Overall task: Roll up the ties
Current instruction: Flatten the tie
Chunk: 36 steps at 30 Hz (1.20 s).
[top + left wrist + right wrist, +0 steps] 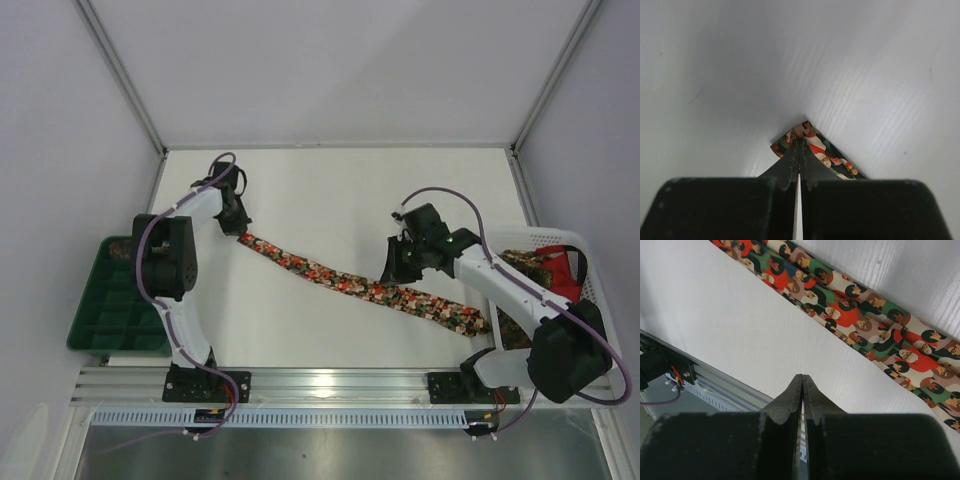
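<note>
One tie [370, 290], patterned in red, green and cream, lies stretched diagonally across the white table from upper left to lower right. My left gripper [240, 228] is at its narrow upper-left end. In the left wrist view that gripper [800, 142] is shut, its tips pinching the tie's end [825, 152] against the table. My right gripper [393, 270] sits by the tie's middle. In the right wrist view it [802, 377] is shut with nothing between its fingers, and the tie [855, 310] runs across the table beyond the tips.
A white basket [560, 235] at the right table edge holds more patterned fabric [530, 265] and something red. A green compartment tray [110, 310] stands off the left edge. The metal rail [330, 385] runs along the near edge.
</note>
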Tool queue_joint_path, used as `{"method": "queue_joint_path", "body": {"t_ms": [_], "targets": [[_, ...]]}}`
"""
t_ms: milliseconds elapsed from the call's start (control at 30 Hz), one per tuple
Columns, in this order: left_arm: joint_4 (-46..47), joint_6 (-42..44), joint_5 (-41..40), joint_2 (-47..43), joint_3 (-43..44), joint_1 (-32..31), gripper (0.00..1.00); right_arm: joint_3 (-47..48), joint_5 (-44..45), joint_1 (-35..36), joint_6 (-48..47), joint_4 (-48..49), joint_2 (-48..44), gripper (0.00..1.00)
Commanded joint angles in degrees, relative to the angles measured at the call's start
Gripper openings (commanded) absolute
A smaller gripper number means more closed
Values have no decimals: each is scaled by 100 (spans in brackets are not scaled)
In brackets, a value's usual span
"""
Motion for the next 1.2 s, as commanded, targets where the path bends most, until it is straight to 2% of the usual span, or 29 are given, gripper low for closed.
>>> {"method": "queue_joint_path", "body": {"t_ms": [0, 67, 133, 267, 333, 533, 633, 933, 1167], "targets": [[-134, 130, -393, 268, 308, 139, 1, 8, 123, 104, 105, 166, 238, 8], [-230, 51, -569, 365, 344, 191, 0, 17, 185, 218, 79, 183, 484, 25], [-344, 7, -815, 427, 448, 279, 0, 87, 334, 324, 53, 157, 712, 34], [-459, 68, -939, 594, 572, 402, 0, 429, 808, 395, -62, -167, 1397, 33], [-512, 86, -1035, 603, 572, 490, 1, 631, 1160, 395, -36, -291, 1556, 25], [-530, 139, -1141, 471, 432, 508, 0, 781, 1547, 360, 70, -309, 1776, 18], [-398, 138, -1142, 366, 283, 508, 0, 641, 1915, 281, 158, -370, 1908, 21], [-538, 165, -1133, 699, 598, 815, 0, -361, 2180, -229, 281, -115, 2050, 25], [-460, 270, -703, 489, 538, 956, 1, 296, 1785, 77, -97, -54, 1548, 32]]}}
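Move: Under the left hand's shut tips, about 1 cm below, lies the tie's left end; the green tray's middle is some 32 cm to this hand's left and 16 cm back, little different in height. The right hand hovers over the tie, with the stretch it goes for about 10 cm below and 4 cm to the right, level fore and aft. From that hand the tie's right end lies some 25 cm right and 7 cm back, and the white basket's middle roughly 46 cm right, 1 cm back, both lower. Dragging the tie's end left under its shut tips, the left hand settles about 1 cm, then slides some 8 cm along the table, turning slightly counter-clockwise. The right hand parts its fingers and sinks, then eases forward about 2 cm, shifts 5 cm right and drops onto the cloth, some 10 cm down in all, its fingers swinging about 25 degrees towards straight down. ##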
